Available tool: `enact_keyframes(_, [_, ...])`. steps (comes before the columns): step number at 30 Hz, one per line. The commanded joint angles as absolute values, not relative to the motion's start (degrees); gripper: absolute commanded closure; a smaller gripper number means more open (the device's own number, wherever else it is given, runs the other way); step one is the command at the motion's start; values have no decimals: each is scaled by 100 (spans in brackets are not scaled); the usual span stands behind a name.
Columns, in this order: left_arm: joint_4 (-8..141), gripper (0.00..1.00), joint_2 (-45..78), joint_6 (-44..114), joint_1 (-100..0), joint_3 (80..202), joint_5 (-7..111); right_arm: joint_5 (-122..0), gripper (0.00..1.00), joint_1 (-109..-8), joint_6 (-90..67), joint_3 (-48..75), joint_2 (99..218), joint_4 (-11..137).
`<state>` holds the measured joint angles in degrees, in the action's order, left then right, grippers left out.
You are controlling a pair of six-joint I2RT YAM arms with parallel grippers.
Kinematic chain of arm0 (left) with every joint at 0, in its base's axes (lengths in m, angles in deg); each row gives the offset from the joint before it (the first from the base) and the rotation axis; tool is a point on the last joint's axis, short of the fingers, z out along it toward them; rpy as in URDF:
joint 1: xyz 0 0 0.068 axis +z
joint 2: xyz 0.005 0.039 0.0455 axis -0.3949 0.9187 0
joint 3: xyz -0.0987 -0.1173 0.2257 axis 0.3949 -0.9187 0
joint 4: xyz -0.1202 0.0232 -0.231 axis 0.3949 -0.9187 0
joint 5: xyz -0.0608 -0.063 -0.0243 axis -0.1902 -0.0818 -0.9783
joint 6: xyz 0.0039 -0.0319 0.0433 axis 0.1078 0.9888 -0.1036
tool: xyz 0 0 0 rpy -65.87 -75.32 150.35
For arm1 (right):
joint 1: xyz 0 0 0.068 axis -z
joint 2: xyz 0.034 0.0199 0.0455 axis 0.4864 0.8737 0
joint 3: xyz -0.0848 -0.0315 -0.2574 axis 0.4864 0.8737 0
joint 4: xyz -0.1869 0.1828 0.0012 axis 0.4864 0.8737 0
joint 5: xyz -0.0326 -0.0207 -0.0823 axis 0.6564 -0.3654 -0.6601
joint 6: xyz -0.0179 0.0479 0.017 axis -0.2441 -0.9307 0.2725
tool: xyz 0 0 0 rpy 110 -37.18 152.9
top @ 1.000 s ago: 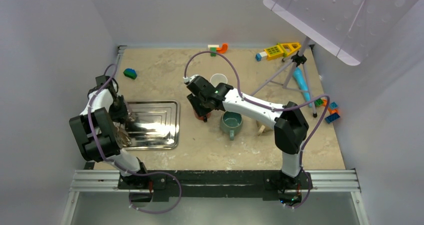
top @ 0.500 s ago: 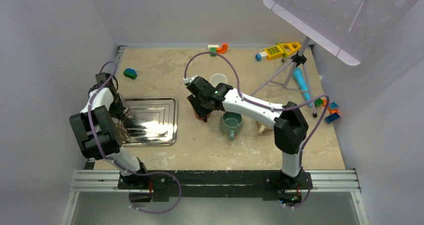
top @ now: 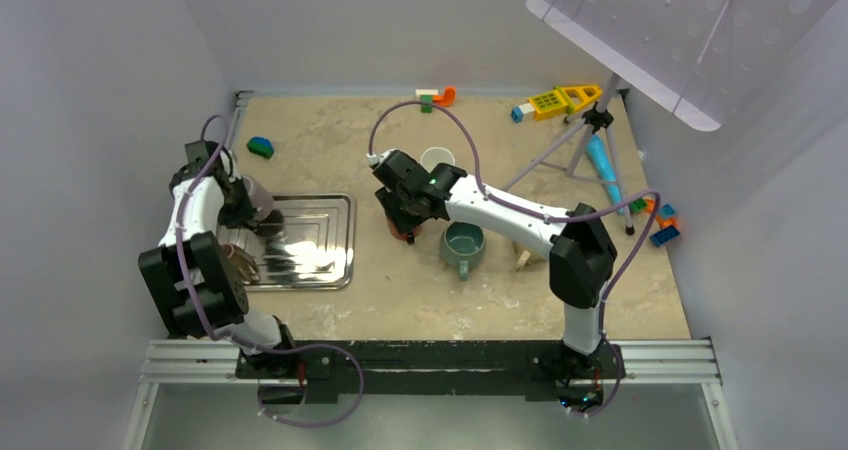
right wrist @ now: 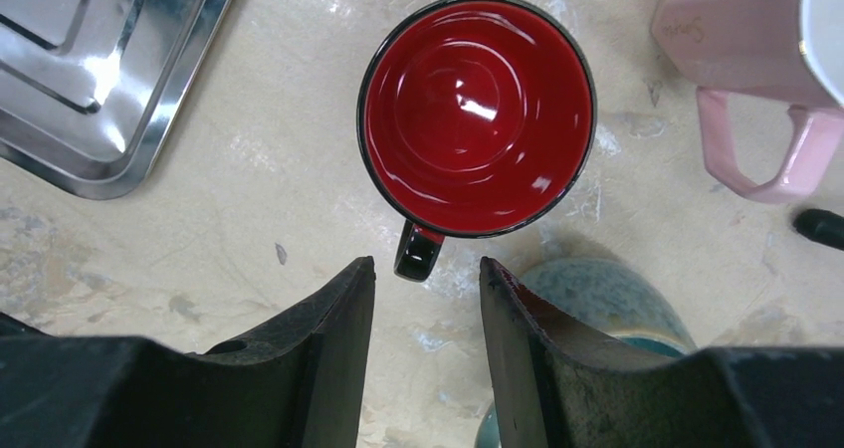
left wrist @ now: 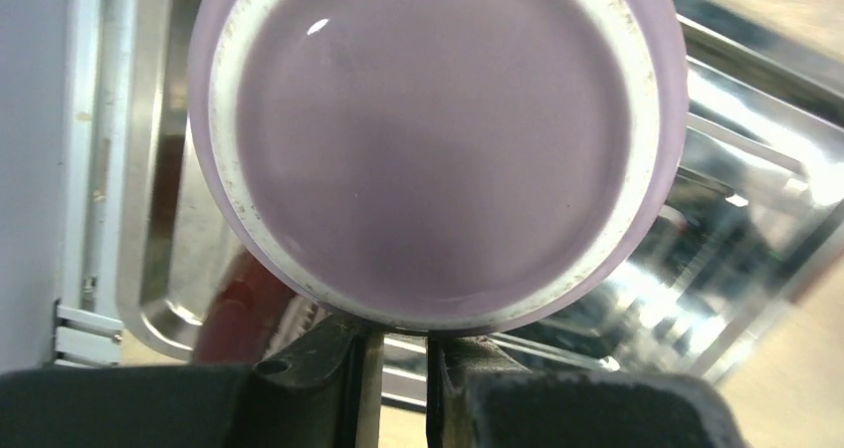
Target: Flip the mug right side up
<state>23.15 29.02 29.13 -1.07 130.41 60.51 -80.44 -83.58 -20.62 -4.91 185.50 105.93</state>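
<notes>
A lilac mug point(left wrist: 438, 139) fills the left wrist view, its flat base turned toward the camera. My left gripper point(left wrist: 396, 343) is shut at the mug's lower edge and holds it above the steel tray point(left wrist: 149, 299). What the fingers pinch is hidden under the mug. From above, the mug point(top: 258, 199) hangs over the tray's far left corner point(top: 335, 260), with the left gripper point(top: 243, 208) beside it. My right gripper point(right wrist: 428, 274) is open, just above the handle of an upright red mug point(right wrist: 476, 114), with nothing between its fingers.
A green mug point(top: 463, 245) stands upright beside the red mug point(top: 403, 232). A pink mug point(right wrist: 737, 30) stands behind them. A tripod point(top: 590, 130), toy blocks point(top: 655, 220) and a yellow toy point(top: 555, 100) sit at the back right. A small blue-green block point(top: 260, 147) lies at the back left.
My left gripper has shut on the lilac mug and raised it off the tray toward the far left corner. The right arm has stayed where it was.
</notes>
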Motion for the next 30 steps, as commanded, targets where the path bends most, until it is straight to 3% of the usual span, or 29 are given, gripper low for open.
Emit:
enact_keyframes(1, [1815,100,2287,2963,-176,13788,4849,-8341,53,-8392,-2053,-846,18265,10658])
enact_keyframes(9, [714,100,1880,3272,-872,14961,3283,-8202,40,-8391,-2012,-1472,17826,10769])
enact_keyframes(13, [194,100,1765,3473,-1147,15807,2254,-7554,21,-8396,-2012,-1492,17167,9860])
enact_keyframes(15, [43,100,1667,3579,-1246,16138,1893,-7165,16,-8386,-2120,-1348,16812,9021])
enact_keyframes(22, [-122,100,1392,3967,-1414,16874,530,-5884,11,-8095,-3160,-792,16180,5890])
enact_keyframes(30, [367,100,958,4685,-1414,17068,-362,-5019,10,-7753,-4286,-1525,16897,5714])
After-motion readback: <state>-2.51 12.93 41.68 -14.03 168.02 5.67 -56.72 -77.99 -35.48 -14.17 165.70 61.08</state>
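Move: My left hand already grips the lilac mug by its handle, mouth down; its body is about 4 cm ahead and 4 cm right of that hand, with the brown mug 7 cm back, 2 cm left. My open right gripper is some 35 cm to its right, level in reach. From my right hand the lilac mug lies about 31 cm left, 5 cm ahead; the red mug 4 cm ahead, 2 cm left, the teal mug 11 cm right, 2 cm back. I lift the lilac mug off over the tray with my left hand, up some 30 cm and rightward about 23, fingers staying shut on the handle while the wrist swings them from down towards the right. My right hand climbs about 40 cm away from the red mug, slowly then fast, spreading its fingers nearly fully and swinging them to point left at the lilac mug, still without touching it. ##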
